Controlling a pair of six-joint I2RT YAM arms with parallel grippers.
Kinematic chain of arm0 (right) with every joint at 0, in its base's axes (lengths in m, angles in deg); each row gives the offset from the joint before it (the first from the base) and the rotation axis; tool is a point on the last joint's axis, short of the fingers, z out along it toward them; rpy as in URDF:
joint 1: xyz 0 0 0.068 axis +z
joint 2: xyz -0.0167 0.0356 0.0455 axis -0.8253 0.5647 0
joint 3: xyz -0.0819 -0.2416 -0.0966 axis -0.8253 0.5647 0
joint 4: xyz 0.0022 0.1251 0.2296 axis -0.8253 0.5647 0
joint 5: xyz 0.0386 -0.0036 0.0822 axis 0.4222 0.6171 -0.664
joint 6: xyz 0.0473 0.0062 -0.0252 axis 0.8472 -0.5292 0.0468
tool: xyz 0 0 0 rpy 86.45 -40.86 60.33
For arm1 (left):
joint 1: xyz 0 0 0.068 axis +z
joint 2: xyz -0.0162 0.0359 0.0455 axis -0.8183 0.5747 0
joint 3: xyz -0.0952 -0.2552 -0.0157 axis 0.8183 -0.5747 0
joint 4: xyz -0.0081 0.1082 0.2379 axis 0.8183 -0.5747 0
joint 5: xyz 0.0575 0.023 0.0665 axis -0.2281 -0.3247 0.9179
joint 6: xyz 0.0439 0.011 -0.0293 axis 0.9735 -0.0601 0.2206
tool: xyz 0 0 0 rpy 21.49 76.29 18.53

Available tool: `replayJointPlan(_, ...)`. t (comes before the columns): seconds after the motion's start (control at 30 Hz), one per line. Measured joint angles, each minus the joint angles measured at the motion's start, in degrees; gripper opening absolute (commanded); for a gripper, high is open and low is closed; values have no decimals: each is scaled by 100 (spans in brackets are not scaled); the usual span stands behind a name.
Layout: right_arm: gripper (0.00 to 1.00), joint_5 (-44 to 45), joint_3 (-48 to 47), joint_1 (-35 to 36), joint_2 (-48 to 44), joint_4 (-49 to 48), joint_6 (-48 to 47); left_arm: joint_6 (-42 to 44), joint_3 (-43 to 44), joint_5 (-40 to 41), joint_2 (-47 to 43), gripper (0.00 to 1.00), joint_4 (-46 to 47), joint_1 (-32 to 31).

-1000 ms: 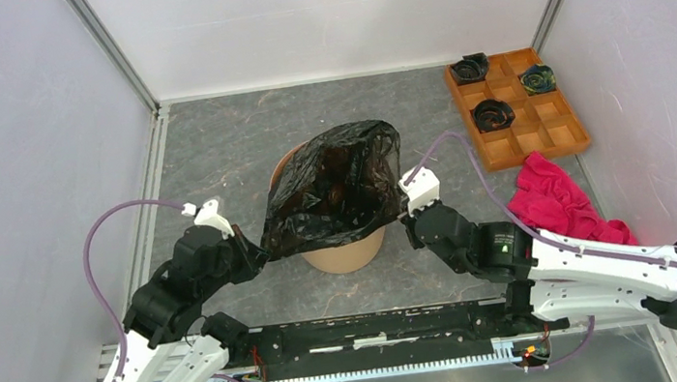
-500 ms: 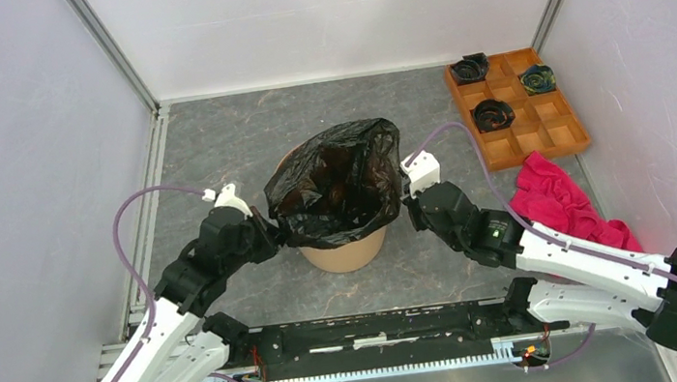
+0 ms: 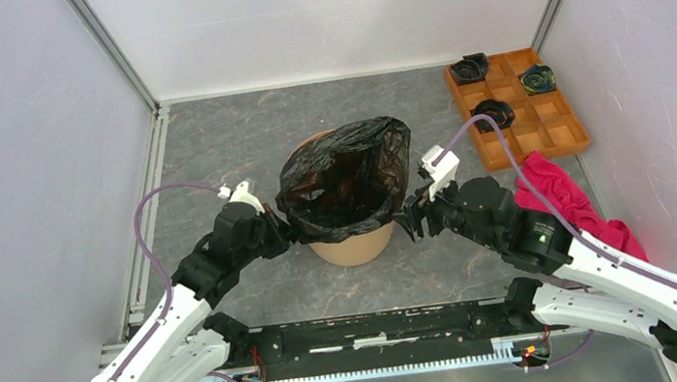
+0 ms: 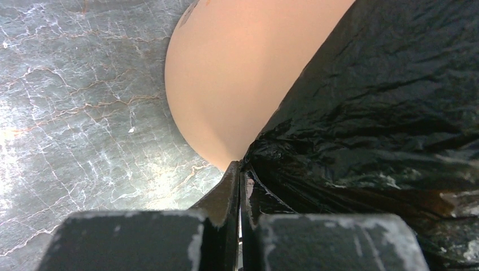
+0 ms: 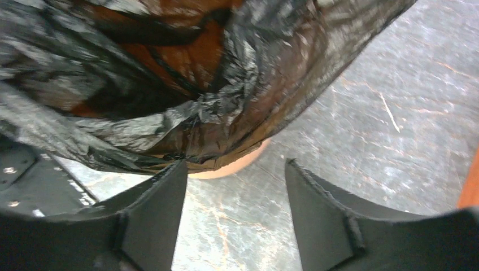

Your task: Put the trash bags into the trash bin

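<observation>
The black glossy trash bag sits in the round orange trash bin at the table's middle, its mouth spread over the rim. My left gripper is against the bin's left side, shut on the bag's edge. In the left wrist view the closed fingertips pinch black film next to the bin's wall. My right gripper stands open just right of the bin. Its fingers are apart with bare table between them, below the bag's rim.
An orange-brown compartment tray holding small black rolls lies at the back right. A pink-red cloth lies right of my right arm. White walls close in the table on three sides.
The left arm carried the bag's mouth down and back over the bin's rim. The right gripper has opened and let go of the bag's right edge; the left keeps its grip.
</observation>
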Motion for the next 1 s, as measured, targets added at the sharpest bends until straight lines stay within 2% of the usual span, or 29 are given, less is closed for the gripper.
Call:
replayJointPlan(0.17, 95, -717, -33, 0, 103, -63, 603, -4, 24, -160, -92, 2, 20, 0)
replayJointPlan(0.23, 98, -925, -31, 0, 225, -74, 957, -4, 57, -214, -144, 2, 11, 0)
replayJointPlan(0.53, 98, -776, -31, 0, 352, 144, 2131, -7, 170, -299, -297, 2, -2, 0)
replayJointPlan(1.0, 98, -625, 144, 2, -138, 487, 4015, 0, 175, -612, -662, 2, -33, 0)
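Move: My left hand still pinches the black trash bag's near-left edge. The trash bin inside the bag has its middle about 10 cm ahead, 10 cm right and 9 cm lower. My right hand, empty and partly open, has the bag's near-right edge roughly 4 cm ahead, 3 cm left and slightly below. The bin's middle lies about 11 cm ahead of it, 11 cm left and some 17 cm down. I back my empty right hand about 4 cm towards myself, swinging it a little left early on and then easing partly back right, while I spread its fingers fully, tip them down some 30 degrees and roll the hand's left side up. Meanwhile my left hand keeps its pinch and lifts the bag's edge about 4 cm, drawing it slightly back. ##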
